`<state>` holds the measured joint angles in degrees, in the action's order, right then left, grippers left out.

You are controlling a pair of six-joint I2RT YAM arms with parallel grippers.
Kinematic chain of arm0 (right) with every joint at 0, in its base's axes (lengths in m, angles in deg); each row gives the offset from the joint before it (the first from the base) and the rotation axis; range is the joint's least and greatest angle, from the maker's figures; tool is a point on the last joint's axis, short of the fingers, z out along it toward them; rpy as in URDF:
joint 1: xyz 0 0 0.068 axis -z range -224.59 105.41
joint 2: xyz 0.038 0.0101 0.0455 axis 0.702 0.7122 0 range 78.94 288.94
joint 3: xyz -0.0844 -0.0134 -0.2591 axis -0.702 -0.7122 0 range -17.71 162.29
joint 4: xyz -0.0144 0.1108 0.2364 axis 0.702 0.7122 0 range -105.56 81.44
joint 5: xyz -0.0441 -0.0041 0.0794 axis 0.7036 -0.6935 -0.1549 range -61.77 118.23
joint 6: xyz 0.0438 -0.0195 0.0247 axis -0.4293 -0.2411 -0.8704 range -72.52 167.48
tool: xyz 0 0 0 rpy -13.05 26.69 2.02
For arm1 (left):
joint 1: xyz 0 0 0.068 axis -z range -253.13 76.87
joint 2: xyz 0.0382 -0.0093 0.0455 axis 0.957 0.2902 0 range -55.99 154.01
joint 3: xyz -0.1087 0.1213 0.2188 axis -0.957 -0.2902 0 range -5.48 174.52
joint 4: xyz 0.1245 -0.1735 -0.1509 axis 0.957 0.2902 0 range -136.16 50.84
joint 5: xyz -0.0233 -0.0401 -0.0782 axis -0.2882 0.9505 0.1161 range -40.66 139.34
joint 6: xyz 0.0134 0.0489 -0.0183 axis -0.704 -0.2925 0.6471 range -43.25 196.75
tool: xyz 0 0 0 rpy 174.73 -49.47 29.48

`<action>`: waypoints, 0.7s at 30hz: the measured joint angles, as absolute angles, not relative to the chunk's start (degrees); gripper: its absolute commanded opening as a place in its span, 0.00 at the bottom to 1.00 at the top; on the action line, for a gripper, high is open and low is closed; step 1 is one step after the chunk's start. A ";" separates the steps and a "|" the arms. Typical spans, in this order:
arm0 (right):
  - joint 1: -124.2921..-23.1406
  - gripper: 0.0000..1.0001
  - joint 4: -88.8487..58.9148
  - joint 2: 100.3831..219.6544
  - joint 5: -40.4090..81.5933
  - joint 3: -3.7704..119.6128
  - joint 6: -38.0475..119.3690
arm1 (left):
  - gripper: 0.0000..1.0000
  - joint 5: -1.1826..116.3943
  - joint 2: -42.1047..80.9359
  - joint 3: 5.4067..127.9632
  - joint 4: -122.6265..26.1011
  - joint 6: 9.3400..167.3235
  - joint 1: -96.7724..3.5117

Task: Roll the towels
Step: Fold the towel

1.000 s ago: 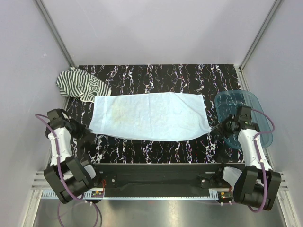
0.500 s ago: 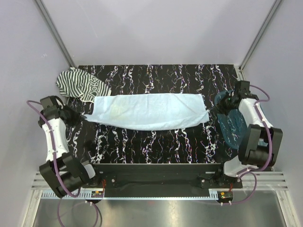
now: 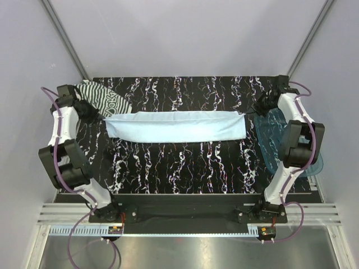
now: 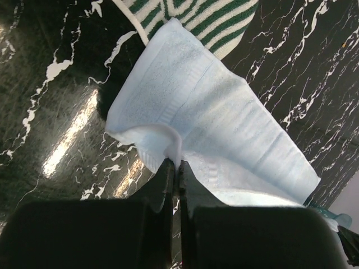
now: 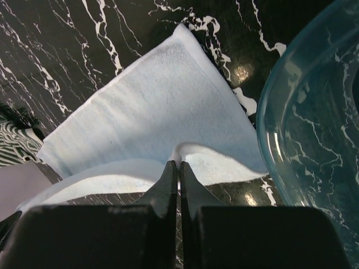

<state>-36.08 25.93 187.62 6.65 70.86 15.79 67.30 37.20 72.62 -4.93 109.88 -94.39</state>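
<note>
The pale blue towel (image 3: 176, 127) lies folded into a long narrow band across the black marbled table (image 3: 179, 168). My left gripper (image 3: 100, 114) is shut on the pale blue towel's left end; the wrist view shows a pinched ridge of the towel (image 4: 185, 106) between its fingertips. My right gripper (image 3: 252, 112) is shut on the right end, where a fold of the towel (image 5: 151, 112) rises into its jaws. The striped towel (image 3: 101, 98) lies crumpled at the back left, partly under the blue one, and its stripes (image 4: 196, 17) show beyond the held end.
A translucent blue plastic tray (image 3: 280, 143) sits at the table's right edge, close beside my right gripper, and its rim (image 5: 269, 140) fills the right of that wrist view. Grey walls enclose the table at the back and sides.
Both grippers have carried the near edge of the pale blue towel away from the arm bases to the far edge, folding the wide sheet in half into a narrow band.
</note>
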 measured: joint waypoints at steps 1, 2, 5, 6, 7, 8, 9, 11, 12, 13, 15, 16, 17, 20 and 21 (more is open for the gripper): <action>-36.10 0.00 26.26 188.65 6.69 71.93 15.82 | 0.00 67.04 38.14 73.36 -4.75 109.94 -93.93; -36.14 0.00 26.55 189.79 6.74 72.98 15.82 | 0.00 66.64 39.25 74.33 -4.58 110.05 -93.40; -36.19 0.00 27.40 193.00 6.78 76.02 15.82 | 0.00 65.62 42.14 76.67 -4.20 110.31 -92.24; -36.19 0.00 27.66 193.96 6.78 76.87 15.82 | 0.00 65.33 43.10 77.50 -4.14 110.42 -91.94; -36.23 0.00 27.88 195.01 6.78 77.79 15.82 | 0.00 65.05 43.91 78.17 -4.16 110.49 -91.74; -36.25 0.00 27.97 195.82 6.78 78.53 15.82 | 0.00 64.85 44.50 78.59 -4.14 110.55 -91.61; -36.29 0.00 28.10 196.78 6.80 79.43 15.82 | 0.00 64.63 45.20 79.11 -4.03 110.71 -91.50; -36.36 0.00 28.58 198.40 7.13 81.00 15.82 | 0.00 64.07 46.38 80.01 -3.72 110.86 -91.39; -36.38 0.00 28.91 199.12 7.24 81.77 15.82 | 0.00 63.80 46.94 80.47 -3.61 110.88 -91.37; -36.40 0.00 29.19 199.77 7.39 82.47 15.82 | 0.00 63.56 47.45 81.04 -3.44 110.88 -91.37; -36.40 0.00 29.56 201.11 7.70 83.98 15.82 | 0.00 63.02 48.69 82.39 -2.96 110.90 -91.28; -36.40 0.00 29.82 201.78 7.76 84.79 15.82 | 0.00 62.80 49.33 83.16 -2.74 110.88 -91.22; -36.40 0.00 29.87 202.31 7.79 85.35 15.84 | 0.00 62.60 50.09 84.07 -2.52 110.88 -91.19; -36.40 0.00 30.61 204.30 7.83 87.80 15.82 | 0.00 62.14 52.47 86.81 -2.17 110.88 -90.80; -36.43 0.00 30.79 205.02 7.83 88.57 15.82 | 0.00 61.95 53.35 87.62 -2.00 110.88 -90.60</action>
<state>-36.43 30.79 205.02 7.83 88.57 15.82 61.95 53.35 87.62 -2.00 110.88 -90.60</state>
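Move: The light blue towel's far edge, lying on the table, is what both pinched corners are being taken to. Its far left corner is about 10 cm ahead of the left hand, barely to the right and some 12 cm lower; its far right corner is roughly 7 cm ahead of the right hand, in line sideways and 10 cm down. The striped towel's middle lies about 17 cm ahead of the left hand and 6 cm left; the tub's is some 13 cm back from the right hand and 27 cm right. The blue towel's raised long edge, still pinched by a corner in each hand, is carried forward and down towards its far edge on the table. Both hands travel together some 5 to 6 cm forward, the left sinking about 3 cm and the right about 4, fingers staying shut and tipping roughly five degrees steeper. ##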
